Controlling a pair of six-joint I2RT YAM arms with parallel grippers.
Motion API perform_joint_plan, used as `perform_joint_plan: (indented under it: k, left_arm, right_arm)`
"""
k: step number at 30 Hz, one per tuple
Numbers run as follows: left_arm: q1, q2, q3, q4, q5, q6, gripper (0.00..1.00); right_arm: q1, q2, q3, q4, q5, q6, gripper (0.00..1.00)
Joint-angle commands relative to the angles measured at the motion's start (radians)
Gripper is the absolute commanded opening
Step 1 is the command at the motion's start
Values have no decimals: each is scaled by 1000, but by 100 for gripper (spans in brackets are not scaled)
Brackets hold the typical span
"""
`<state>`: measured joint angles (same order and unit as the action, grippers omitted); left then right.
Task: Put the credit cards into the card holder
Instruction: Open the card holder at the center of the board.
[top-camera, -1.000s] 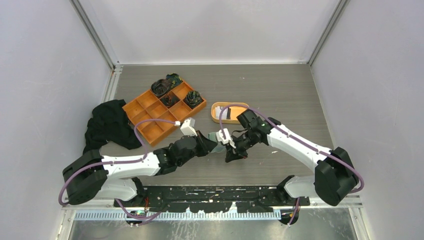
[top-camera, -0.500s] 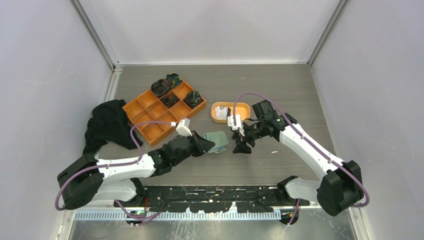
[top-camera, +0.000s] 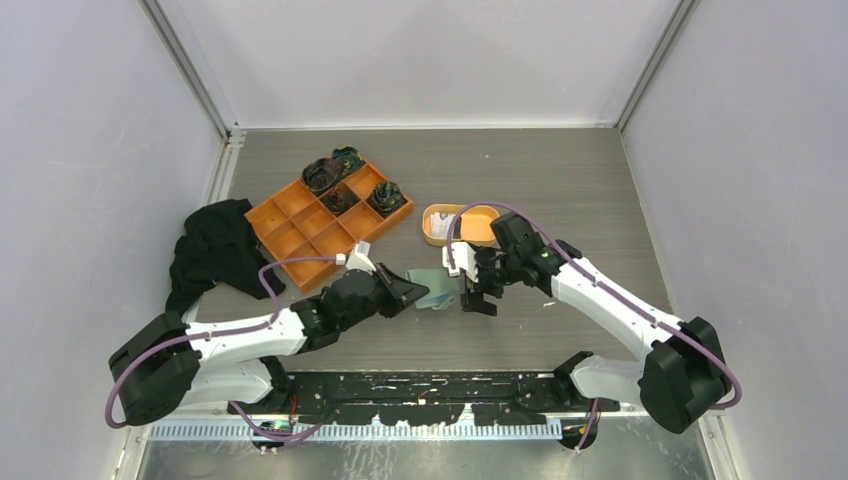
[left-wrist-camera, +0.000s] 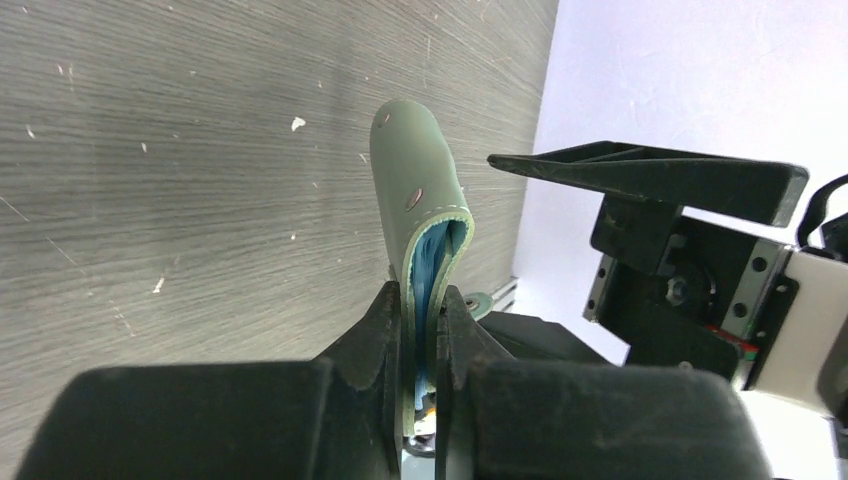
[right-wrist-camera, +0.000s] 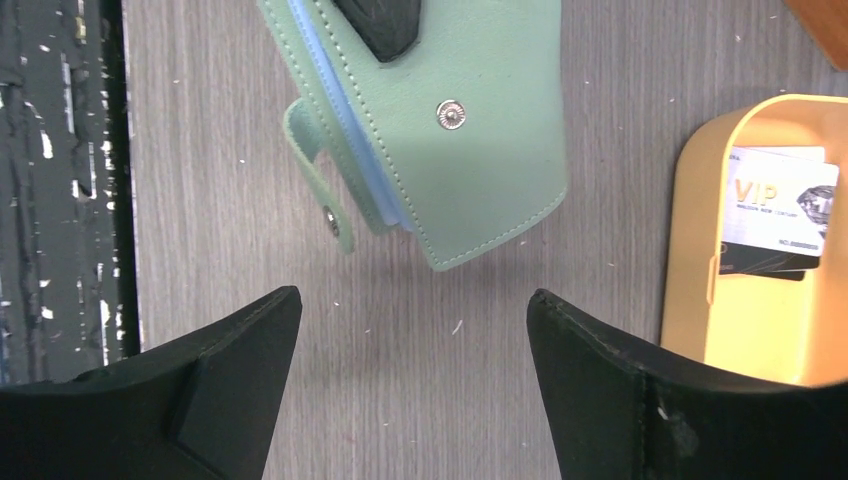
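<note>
The sage-green card holder (top-camera: 433, 290) is folded shut with blue pockets showing at its edge, and my left gripper (top-camera: 408, 292) is shut on one end of it. In the left wrist view the card holder (left-wrist-camera: 415, 190) stands out from between the pinching fingers of my left gripper (left-wrist-camera: 421, 300). My right gripper (top-camera: 478, 293) hovers just right of it, open and empty. From the right wrist, the card holder (right-wrist-camera: 470, 130) lies beyond my right gripper (right-wrist-camera: 415, 300), apart from it, its snap tab (right-wrist-camera: 320, 190) loose. Credit cards (right-wrist-camera: 785, 205) lie in the oval orange dish (right-wrist-camera: 690, 250).
The oval dish (top-camera: 470, 208) sits behind my right gripper. An orange compartment tray (top-camera: 300, 235) with dark items in its far cells stands at the left, a black cloth (top-camera: 215, 250) beside it. The black base rail (right-wrist-camera: 60, 200) runs along the near edge.
My right gripper has opened wide, drawn back from the card holder toward the dish, then come back beside it. The left gripper keeps its hold and has shifted slightly.
</note>
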<state>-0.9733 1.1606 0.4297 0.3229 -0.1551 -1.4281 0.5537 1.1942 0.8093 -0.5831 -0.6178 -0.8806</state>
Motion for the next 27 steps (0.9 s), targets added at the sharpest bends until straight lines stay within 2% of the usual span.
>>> perform_joint_plan:
  k: [1,5,12,18,21,23,27]
  left_arm:
    - [5,-16,27,42,28,-120,0]
    - [4,16,20,113,62,-166,0]
    - [8,78,8,211,106,-212,0]
    - [18,99,-1,248,123,-225,0]
    - [24,100,-10,262,128,-227,0]
    - [30,100,-20,271,130,-229,0]
    - [43,102,-36,296,147,-229,0]
  right_arm:
    - [28,-6,-11,116,76,31,86]
    - [59,-2,-20,144,111,37,80]
    - [75,-12,-19,157,145,33,59]
    - [75,-26,-4,126,138,18,17]
    - [75,-28,3,113,137,14,5]
    - [74,-31,8,105,133,17,1]
    - [73,-31,21,103,145,38,1]
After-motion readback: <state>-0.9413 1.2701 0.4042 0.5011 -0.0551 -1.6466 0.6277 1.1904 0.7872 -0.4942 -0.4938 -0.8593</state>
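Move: Hanging loose from the near side of the card holder, the unsnapped strap tab lies about 3 cm left of the open right hand, 2 cm back and slightly lower. The holder's middle is some 7 cm left of this hand, 1 cm back. The yellow tray sits 12 cm ahead, 1 cm left and roughly 10 down, its cards 5 cm left. From the left hand, already gripping the holder, the strap is 6 cm right, 1 back. Carrying the holder about 2 cm to the right towards the right hand, the left hand keeps its grip and rolls some 15 degrees about its finger line, counter-clockwise seen from its wrist. The right hand eases just over 1 cm forward and left to the loose strap, then nearly stays in place as its wide-open fingers shut and pinch the strap by the snap. ##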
